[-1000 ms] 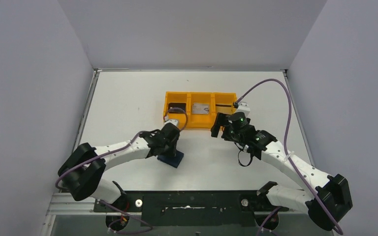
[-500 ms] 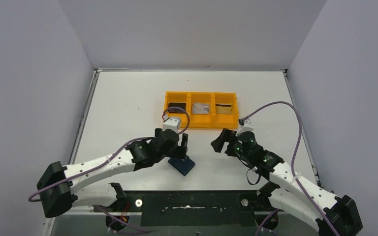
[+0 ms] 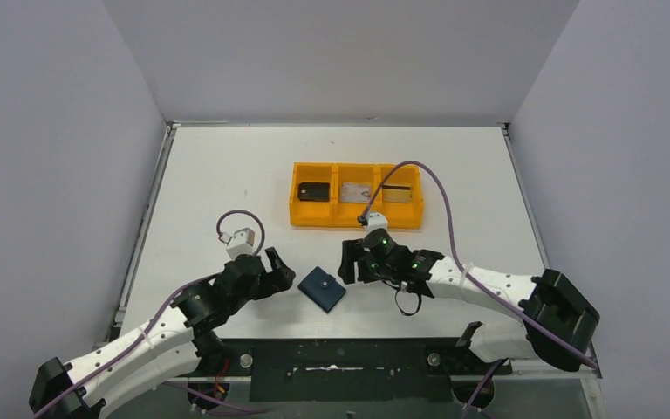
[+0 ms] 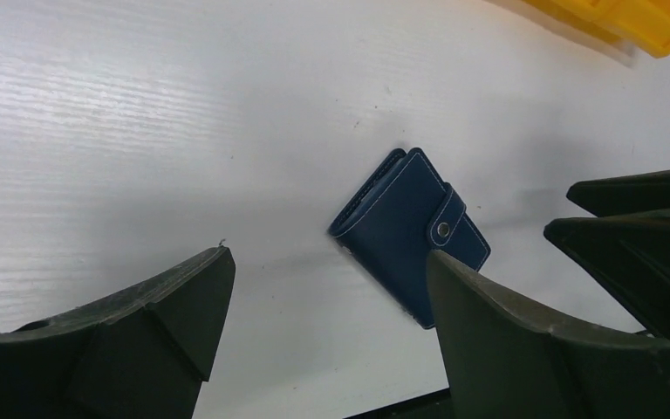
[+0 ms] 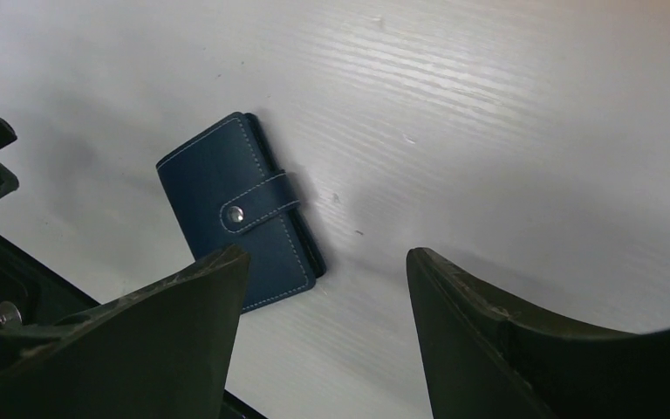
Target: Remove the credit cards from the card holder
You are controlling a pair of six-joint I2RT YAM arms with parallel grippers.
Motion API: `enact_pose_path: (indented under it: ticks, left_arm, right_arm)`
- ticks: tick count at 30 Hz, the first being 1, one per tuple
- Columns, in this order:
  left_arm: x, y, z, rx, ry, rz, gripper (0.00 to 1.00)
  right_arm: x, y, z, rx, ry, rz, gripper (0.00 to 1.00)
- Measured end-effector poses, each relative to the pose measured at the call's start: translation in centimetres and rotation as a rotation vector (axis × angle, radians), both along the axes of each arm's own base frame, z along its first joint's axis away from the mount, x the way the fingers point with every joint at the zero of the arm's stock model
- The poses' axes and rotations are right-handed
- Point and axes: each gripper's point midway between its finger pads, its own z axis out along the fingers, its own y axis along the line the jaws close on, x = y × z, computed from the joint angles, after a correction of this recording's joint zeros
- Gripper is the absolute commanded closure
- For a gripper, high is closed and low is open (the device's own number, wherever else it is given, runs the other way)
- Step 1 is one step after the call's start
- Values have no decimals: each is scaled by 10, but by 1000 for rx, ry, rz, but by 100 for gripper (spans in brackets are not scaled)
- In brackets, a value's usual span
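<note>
The card holder (image 3: 324, 288) is a navy-blue wallet lying flat on the table, folded shut with its snap tab fastened. It lies free between my two grippers. My left gripper (image 3: 283, 270) stands open just left of it, and the left wrist view shows the card holder (image 4: 410, 231) ahead of the open left gripper (image 4: 327, 262). My right gripper (image 3: 348, 264) is open just right of it, with the card holder (image 5: 240, 218) beyond its left finger. A silver-grey credit card (image 3: 355, 190) and a gold-tan credit card (image 3: 399, 193) lie in the tray.
The orange three-compartment tray (image 3: 356, 220) sits behind the holder; its left compartment holds a dark flat object (image 3: 314, 191). The tray's corner (image 4: 646, 22) shows in the left wrist view. The table's near edge is close in front of the holder.
My left gripper opened, let go of the card holder and drew back to the left. My right arm swung from the tray down to the holder's right side, its jaws narrowing somewhat.
</note>
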Motion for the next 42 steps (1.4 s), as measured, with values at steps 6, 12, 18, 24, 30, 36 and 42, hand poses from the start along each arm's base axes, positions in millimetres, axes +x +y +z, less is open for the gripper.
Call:
enact_pose_path:
  ticks: [6, 12, 18, 24, 30, 36, 42]
  left_arm:
    - [-11, 1, -11, -99, 41, 43, 24]
    - [-15, -2, -18, -120, 84, 52, 25]
    - [-17, -9, -28, -114, 126, 31, 32]
    - [-25, -18, -47, -134, 174, -9, 34]
    - [-28, -25, -53, -176, 193, -21, 41]
    - [-28, -35, -56, -231, 197, -34, 44]
    - [-26, -46, -55, -262, 202, -52, 45]
  right_arm:
    - [-6, 42, -4, -69, -30, 122, 40]
    - [-14, 65, -15, -147, -63, 186, 44]
    - [-19, 67, -33, -230, -69, 234, 50]
    - [-16, 69, -36, -265, -85, 254, 49]
    - [-12, 76, -35, -297, -126, 244, 62]
    - [-7, 79, -39, -329, -141, 220, 76]
    - [-6, 78, -38, -327, -147, 177, 96]
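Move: The card holder lies to the left of the right gripper, about 8 cm away and 2 cm back, some 6 cm below the fingertips. From the left gripper it is roughly 9 cm to the right, 2 cm back and 6 cm down. The orange tray's middle is about 22 cm ahead of the right gripper and 1 cm to its right, 22 cm ahead and 18 cm right of the left; its black card is 24 cm ahead and 11 cm left of the right gripper. Sweep the right gripper about 8 cm left over the card holder, then sink it some 4 cm onto the strap, rolling its left side down as it goes, and close the fingers to pinch the strap at the snap. Meanwhile bring the half-closing left gripper down about 5 cm and then right, easing back a little, towards the holder's left edge. ##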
